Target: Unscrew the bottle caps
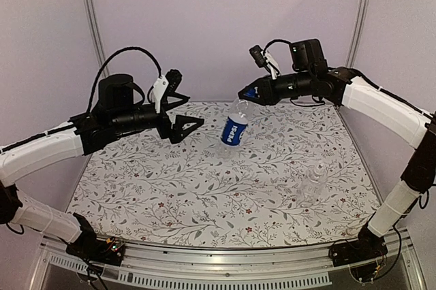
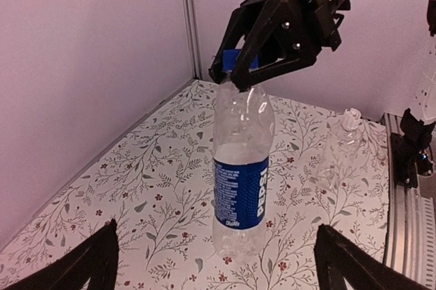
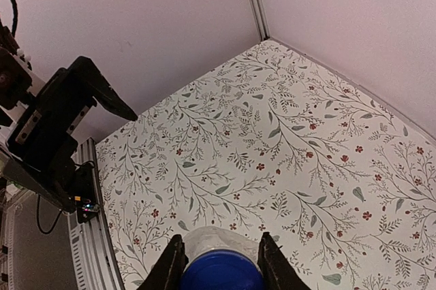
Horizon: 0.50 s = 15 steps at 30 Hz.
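The labelled bottle [image 1: 234, 130] [image 2: 240, 188] is held tilted above the flowered table toward the back middle. Its bright blue cap [image 2: 238, 59] [image 3: 221, 274] sits between the fingers of my right gripper [image 1: 246, 92] [image 2: 236, 73] [image 3: 221, 244], which is shut on it from the right. My left gripper [image 1: 190, 111] [image 2: 219, 271] hangs open to the left of this bottle, level with its top, touching nothing. The unlabelled clear bottle [image 1: 313, 185] [image 2: 339, 150] stands at the front right, with its pale cap [image 2: 351, 117] on top, away from both grippers.
The floral table cover [image 1: 170, 188] ends at pale walls at the back and sides. A metal rail [image 1: 225, 263] runs along the near edge by the arm bases. The left arm [image 3: 58, 123] shows at the left of the right wrist view.
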Available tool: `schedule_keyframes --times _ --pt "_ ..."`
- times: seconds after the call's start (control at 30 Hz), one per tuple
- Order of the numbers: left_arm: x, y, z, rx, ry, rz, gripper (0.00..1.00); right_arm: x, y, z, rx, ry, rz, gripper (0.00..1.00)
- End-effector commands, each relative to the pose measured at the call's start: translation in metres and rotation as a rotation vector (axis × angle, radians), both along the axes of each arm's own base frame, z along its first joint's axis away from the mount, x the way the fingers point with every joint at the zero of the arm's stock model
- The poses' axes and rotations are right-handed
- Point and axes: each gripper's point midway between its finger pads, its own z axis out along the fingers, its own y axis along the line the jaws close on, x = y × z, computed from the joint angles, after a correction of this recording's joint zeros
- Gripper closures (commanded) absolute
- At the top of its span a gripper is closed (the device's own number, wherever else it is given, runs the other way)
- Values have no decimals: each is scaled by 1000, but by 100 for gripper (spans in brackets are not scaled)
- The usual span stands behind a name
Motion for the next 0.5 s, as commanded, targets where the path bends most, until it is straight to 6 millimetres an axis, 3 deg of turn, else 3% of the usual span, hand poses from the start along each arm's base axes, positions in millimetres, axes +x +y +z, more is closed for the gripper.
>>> schedule_keyframes --times 0.0,0.13,0.47 --pt "-16 -31 -4 45 -26 -118 1 -33 15 52 171 -42 139 100" --pt "-19 -46 -17 54 14 -171 3 -45 23 62 214 -40 192 100" --pt "-24 -53 -38 36 89 -203 6 -60 32 76 272 -33 260 100"
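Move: The open left gripper is going for the Pepsi bottle, whose middle is about 13 cm to its right, 5 cm ahead and some 8 cm below it. The right gripper already holds that bottle in the air by its blue cap, and the left gripper lies about 16 cm to its left, 6 cm back and 3 cm lower. The clear bottle stands on the table roughly 22 cm right of the right hand, 13 cm back and well below. The left hand swings to its right and then sinks, a little over 5 cm in all, bringing its nearly wide-open fingers up to the lower body of the Pepsi bottle and turning slightly clockwise before it eases to a stop. Meanwhile the right hand keeps its pinch on the blue cap and carries the bottle up, back and left by some 7–8 cm towards the left gripper, rolling its left side up and turning counter-clockwise so that the bottle's bottom swings out to the left between the waiting fingers. ##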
